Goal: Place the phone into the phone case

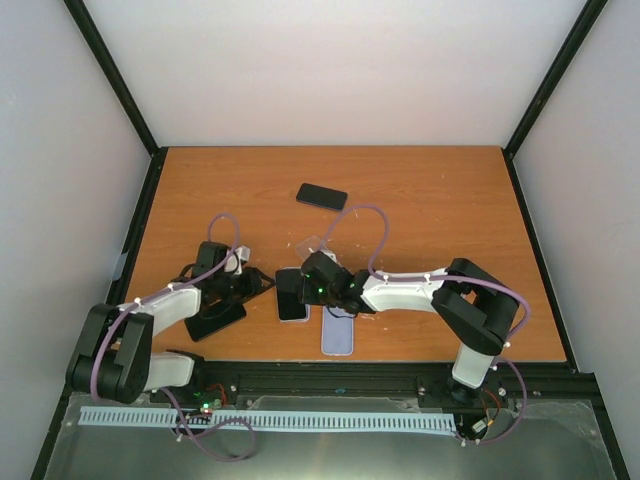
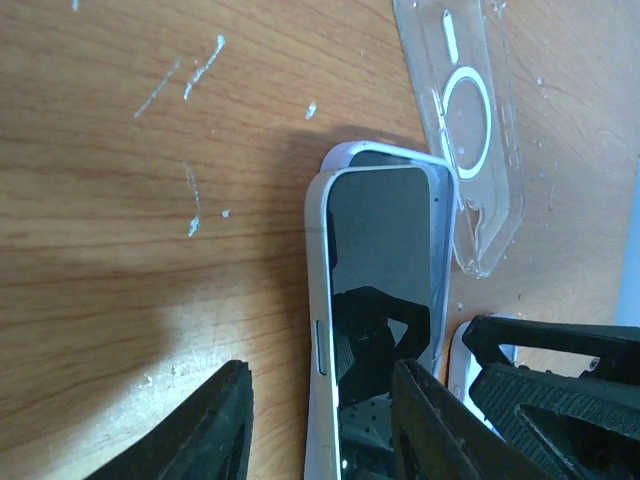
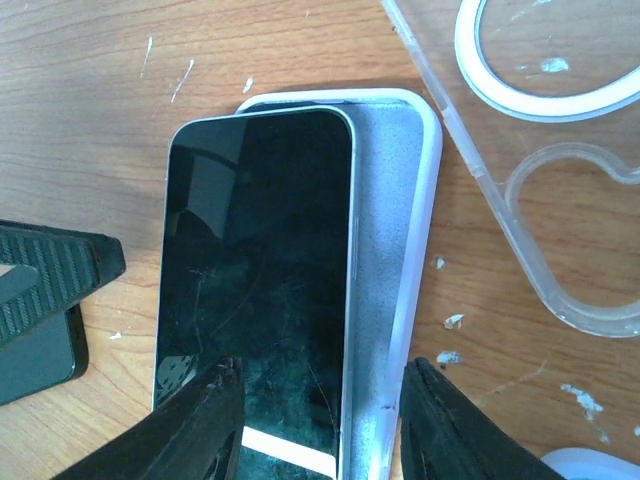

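The phone (image 1: 291,295), dark-screened with a silver frame, lies face up and askew on a white phone case (image 3: 398,250). The case's grey lining shows along the phone's right side, and its rim (image 2: 352,152) shows past the phone's top. The phone (image 3: 258,250) is not seated inside the rim. My left gripper (image 2: 320,390) straddles the phone's (image 2: 380,250) left edge, one finger (image 2: 215,430) off it over the wood. My right gripper (image 3: 322,385) has one finger (image 3: 195,430) over the screen and the other outside the case's rim. Both grippers (image 1: 262,285) (image 1: 305,288) are open, jaws apart.
A clear case (image 1: 315,245) with a white ring (image 3: 545,60) lies just beyond the phone. A second black phone (image 1: 321,196) sits farther back. A pale blue case (image 1: 338,335) lies under the right arm and a black slab (image 1: 215,320) under the left arm.
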Controlling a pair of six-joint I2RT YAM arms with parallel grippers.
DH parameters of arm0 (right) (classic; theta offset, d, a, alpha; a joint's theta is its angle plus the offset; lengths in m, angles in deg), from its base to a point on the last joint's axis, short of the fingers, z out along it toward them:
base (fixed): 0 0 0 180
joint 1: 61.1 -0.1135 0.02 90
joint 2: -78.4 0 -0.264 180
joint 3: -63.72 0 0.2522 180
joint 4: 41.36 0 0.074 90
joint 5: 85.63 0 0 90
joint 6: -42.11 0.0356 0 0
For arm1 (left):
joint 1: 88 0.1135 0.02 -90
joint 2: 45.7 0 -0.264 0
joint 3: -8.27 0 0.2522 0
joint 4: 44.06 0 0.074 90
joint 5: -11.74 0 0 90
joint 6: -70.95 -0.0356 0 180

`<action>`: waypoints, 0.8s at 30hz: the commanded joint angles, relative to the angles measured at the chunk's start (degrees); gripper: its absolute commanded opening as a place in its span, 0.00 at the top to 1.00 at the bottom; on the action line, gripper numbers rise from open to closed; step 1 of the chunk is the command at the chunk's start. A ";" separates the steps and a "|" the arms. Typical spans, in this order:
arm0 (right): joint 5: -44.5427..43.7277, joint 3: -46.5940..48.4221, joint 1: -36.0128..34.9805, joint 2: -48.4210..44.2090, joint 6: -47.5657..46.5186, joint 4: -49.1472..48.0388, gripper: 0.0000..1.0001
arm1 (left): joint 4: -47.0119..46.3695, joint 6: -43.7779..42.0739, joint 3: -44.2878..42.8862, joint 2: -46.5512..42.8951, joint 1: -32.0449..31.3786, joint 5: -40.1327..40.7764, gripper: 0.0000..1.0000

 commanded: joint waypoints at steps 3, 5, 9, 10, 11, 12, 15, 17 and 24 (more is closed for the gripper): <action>1.90 -2.01 0.87 1.48 -1.04 -4.42 0.55 | -4.79 -1.47 -1.68 3.42 -1.72 -2.32 0.61; 2.51 -2.14 0.89 1.97 -1.42 -5.03 0.55 | -5.44 -1.48 -1.92 5.23 -2.44 -2.43 0.61; 3.31 -2.25 1.13 2.94 -1.82 -6.02 0.55 | -7.55 -1.05 -2.15 7.94 -3.57 -3.20 0.66; 3.52 -2.38 1.22 3.06 -1.84 -6.37 0.55 | -7.78 -1.04 -2.34 8.32 -3.78 -3.18 0.69; 3.81 -2.55 1.28 3.16 -1.90 -7.08 0.56 | -7.90 -1.05 -2.56 8.62 -3.91 -3.16 0.71; 4.15 -2.88 1.32 3.21 -2.07 -7.94 0.56 | -8.00 -1.11 -2.75 8.79 -4.13 -3.16 0.74; 5.31 -4.29 1.50 3.12 -2.72 -11.20 0.56 | -8.47 -1.46 -3.23 9.24 -4.46 -3.00 0.81; 5.59 -4.70 1.59 3.14 -3.04 -12.40 0.56 | -8.72 -1.69 -3.56 9.59 -4.55 -3.03 0.83; 6.85 -6.01 2.18 4.09 -3.71 -16.64 0.57 | -11.08 -1.57 -3.35 11.42 -6.01 -4.10 0.83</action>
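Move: The phone lies half into its purple case between my hands. Its middle is about 6 cm right of my left hand, 2 cm nearer me and 3 cm below, and about 4 cm left of my right hand, level with it and 3 cm below. From the right hand, the clear case is some 9 cm ahead and 2 cm right, the spare purple case 9 cm back and 6 cm right. I take my left hand about 3 cm right and 2 cm down onto the phone's raised left long edge, narrowing the fingers until one pad is against its side and the other over the screen. My half-open right hand sinks some 2 cm over the opposite edge, rolling slightly, to straddle the case's right rim. ##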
